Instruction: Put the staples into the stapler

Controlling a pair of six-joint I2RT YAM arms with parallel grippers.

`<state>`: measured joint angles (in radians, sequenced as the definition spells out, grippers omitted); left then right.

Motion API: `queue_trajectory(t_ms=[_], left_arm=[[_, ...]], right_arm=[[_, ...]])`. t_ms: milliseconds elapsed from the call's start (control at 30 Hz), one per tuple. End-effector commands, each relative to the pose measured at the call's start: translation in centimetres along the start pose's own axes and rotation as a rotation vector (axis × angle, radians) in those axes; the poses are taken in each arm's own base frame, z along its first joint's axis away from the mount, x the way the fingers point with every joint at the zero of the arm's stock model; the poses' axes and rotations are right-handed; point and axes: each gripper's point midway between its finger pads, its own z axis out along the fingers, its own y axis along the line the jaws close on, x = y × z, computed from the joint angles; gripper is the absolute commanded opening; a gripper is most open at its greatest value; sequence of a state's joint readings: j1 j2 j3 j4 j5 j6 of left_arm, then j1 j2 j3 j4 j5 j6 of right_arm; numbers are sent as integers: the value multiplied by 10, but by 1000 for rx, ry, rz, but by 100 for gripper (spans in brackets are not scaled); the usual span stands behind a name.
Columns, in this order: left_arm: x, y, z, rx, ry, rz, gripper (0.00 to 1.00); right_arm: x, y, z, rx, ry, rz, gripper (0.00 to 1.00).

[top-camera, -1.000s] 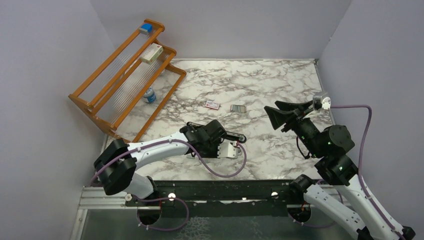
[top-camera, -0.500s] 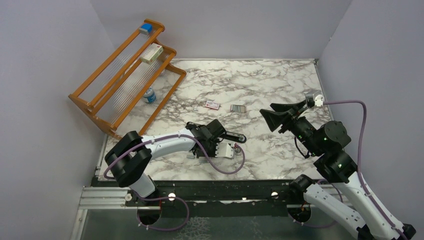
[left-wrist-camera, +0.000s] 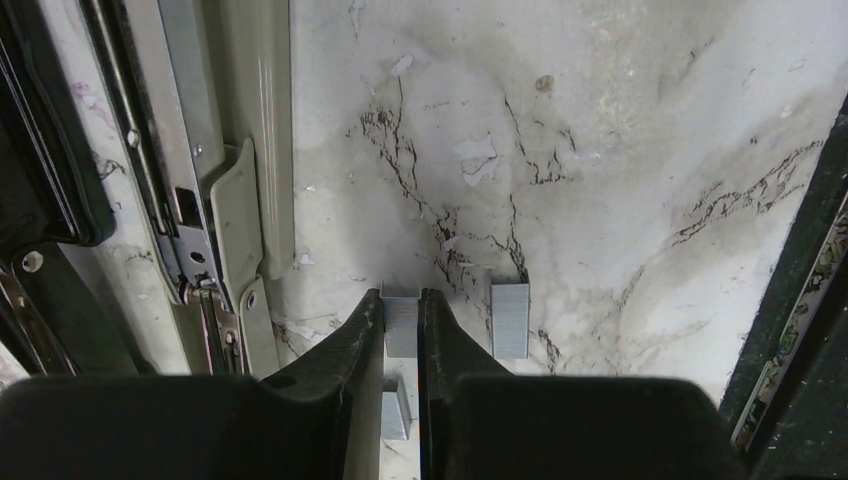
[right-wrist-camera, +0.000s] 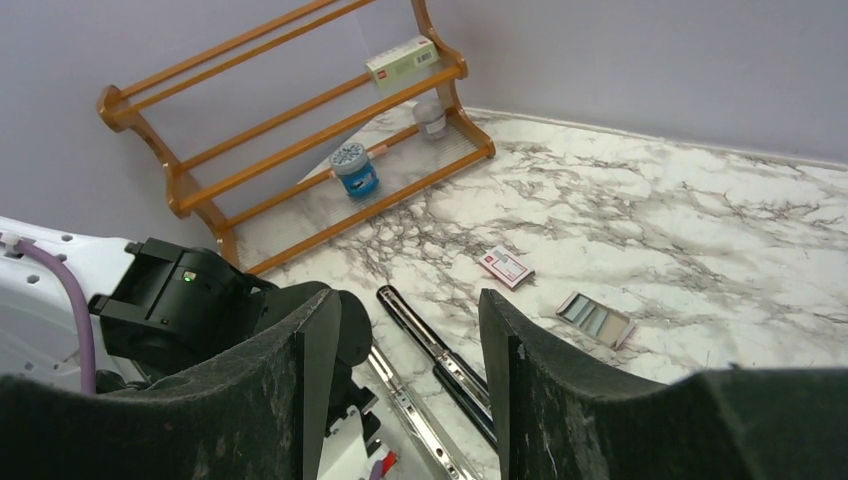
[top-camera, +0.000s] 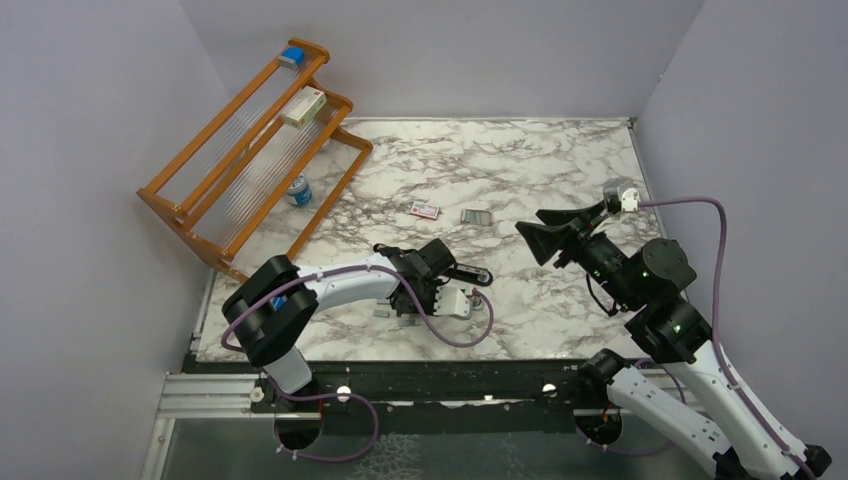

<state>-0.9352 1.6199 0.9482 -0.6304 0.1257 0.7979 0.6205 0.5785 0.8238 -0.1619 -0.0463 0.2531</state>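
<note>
The black stapler (top-camera: 466,273) lies opened out at the table's middle, its silver rail (left-wrist-camera: 176,150) along the left of the left wrist view and also in the right wrist view (right-wrist-camera: 437,348). My left gripper (left-wrist-camera: 401,312) points down beside the rail and is shut on a short grey strip of staples (left-wrist-camera: 401,335). A second strip (left-wrist-camera: 509,320) lies on the marble just right of it, and another piece (left-wrist-camera: 395,415) lies under the fingers. The red-and-white packet (top-camera: 424,209) and grey tray (top-camera: 476,216) sit farther back. My right gripper (top-camera: 535,236) hovers open to the stapler's right, holding nothing.
A wooden rack (top-camera: 250,150) stands at the back left with a white box (top-camera: 303,107), a blue item (top-camera: 291,56) and a small can (top-camera: 298,190). Purple walls close in the marble table (top-camera: 560,160) on three sides. The left arm's cable (top-camera: 462,335) loops near the front edge.
My left arm's elbow has swung right and toward the table's back while its gripper stayed down by the stapler. The right gripper has drifted a little left and toward the table's front, still open.
</note>
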Motion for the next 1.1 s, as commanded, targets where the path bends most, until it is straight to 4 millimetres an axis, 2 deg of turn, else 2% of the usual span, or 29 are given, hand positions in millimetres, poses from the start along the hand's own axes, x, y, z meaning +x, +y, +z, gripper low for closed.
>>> queue_trajectory(t_ms=[0, 300, 433, 600, 767, 933, 1067], left_arm=[[-9, 0, 3, 34, -29, 5, 15], [-8, -1, 6, 45, -22, -4, 32], [-11, 1, 3, 38, -27, -2, 50], [-17, 15, -8, -17, -36, 27, 52], [-48, 47, -40, -135, -120, 70, 52], [-82, 71, -90, -265, -262, 88, 52], [-98, 83, -134, -414, -438, 50, 53]], right_arm=[[-7, 6, -1, -24, -1, -17, 57], [-4, 4, -2, -18, 7, -17, 57], [-7, 5, -3, -22, 6, -29, 57], [-9, 5, -3, -23, 8, -38, 57], [-6, 6, -3, -27, 9, -23, 57], [-6, 6, -4, -28, 4, -20, 57], [-6, 11, -8, -63, -28, -25, 59]])
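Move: The left fingers hold a staple strip right at the table top, its resting place directly beneath. A second strip lies about 3 cm behind it and another some 5 cm to the left and 1 cm ahead. The silver stapler's middle is roughly 5 cm ahead and 3 cm right, the black stapler's about 9 cm ahead and 5 cm right. From the right hand, the held strip is about 21 cm left, 3 cm back and 34 cm below. Left fingers open, letting go of the strip, then rise about 10 cm, veering right and forward over the staplers. ##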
